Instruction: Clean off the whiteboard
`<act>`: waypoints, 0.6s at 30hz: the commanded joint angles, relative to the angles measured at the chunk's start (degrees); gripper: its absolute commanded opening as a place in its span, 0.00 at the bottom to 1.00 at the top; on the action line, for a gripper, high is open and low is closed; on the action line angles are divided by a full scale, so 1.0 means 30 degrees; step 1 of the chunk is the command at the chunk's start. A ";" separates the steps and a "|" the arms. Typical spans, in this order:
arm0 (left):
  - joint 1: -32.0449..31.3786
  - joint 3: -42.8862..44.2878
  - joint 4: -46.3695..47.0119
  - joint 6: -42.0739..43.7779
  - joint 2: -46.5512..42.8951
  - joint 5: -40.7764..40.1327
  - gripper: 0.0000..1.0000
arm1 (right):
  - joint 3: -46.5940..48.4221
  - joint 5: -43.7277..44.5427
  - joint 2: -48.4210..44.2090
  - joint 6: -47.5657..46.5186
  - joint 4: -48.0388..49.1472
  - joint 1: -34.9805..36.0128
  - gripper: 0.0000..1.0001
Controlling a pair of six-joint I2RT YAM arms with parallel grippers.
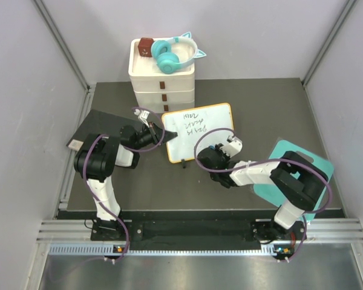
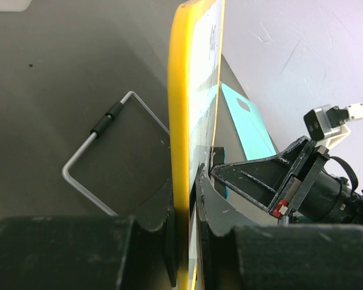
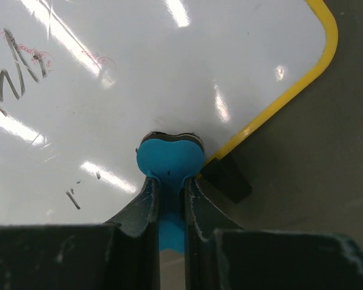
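The whiteboard (image 1: pixel 198 130) with a yellow frame stands propped mid-table, black writing across its upper part. My left gripper (image 1: pixel 164 134) is shut on its left edge; the left wrist view shows the yellow frame (image 2: pixel 181 121) pinched between the jaws. My right gripper (image 1: pixel 213 151) is shut on a blue eraser (image 3: pixel 169 162) and presses its dark pad against the white surface (image 3: pixel 139 72) near the lower right corner, beside a black foot (image 3: pixel 227 179). Black marks show at the left of the right wrist view.
A white drawer stack (image 1: pixel 161 77) behind the board carries teal headphones (image 1: pixel 172 54) and a red-brown cube (image 1: pixel 146 46). A dark grey pad (image 1: pixel 100 127) lies at the left, a teal cutting board (image 1: pixel 296 175) at the right. The board's wire stand (image 2: pixel 103 145) shows behind it.
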 commanded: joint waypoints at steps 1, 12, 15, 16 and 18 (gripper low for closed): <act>-0.0168 -0.0662 -0.2629 0.2673 0.0705 0.0435 0.00 | 0.0915 -0.2665 0.2197 -0.3597 -0.2370 -0.0645 0.00; -0.0168 -0.0604 -0.2571 0.2703 0.0793 0.0639 0.00 | 0.6476 -0.5068 0.5683 -0.8054 -0.1277 0.0761 0.00; -0.0168 -0.0603 -0.2599 0.2702 0.0793 0.0669 0.00 | 0.7768 -0.5683 0.6767 -0.8903 -0.1161 0.1317 0.00; -0.0168 -0.0575 -0.2571 0.2702 0.0822 0.0698 0.00 | 0.7947 -0.6207 0.6944 -0.9108 -0.0929 0.1493 0.00; -0.0197 -0.0574 -0.2570 0.2702 0.0793 0.0699 0.00 | 0.8299 -0.6562 0.7238 -0.9754 -0.0285 0.1699 0.00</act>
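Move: The right hand already holds the blue eraser at the board's lower edge; the remaining writing is centred about 7 cm ahead, 6 cm to its left and 5 cm up the slope. The right-hand black clip is about 2 cm right and 2 cm back, the left-hand one some 10 cm left and 4 cm back, both about 2 cm lower. From the left hand, already gripping the left edge, the writing lies 8 cm right, 3 cm ahead and slightly higher. Leftward, slow at first and then quick, the right hand sweeps the eraser about 7 cm across the lower part of the sloping board and a little forward up it, towards the left hand. The wrist rolls its left side down some 25 degrees while swinging counter-clockwise. The left hand keeps its pinch on the edge, edging forward and left. ##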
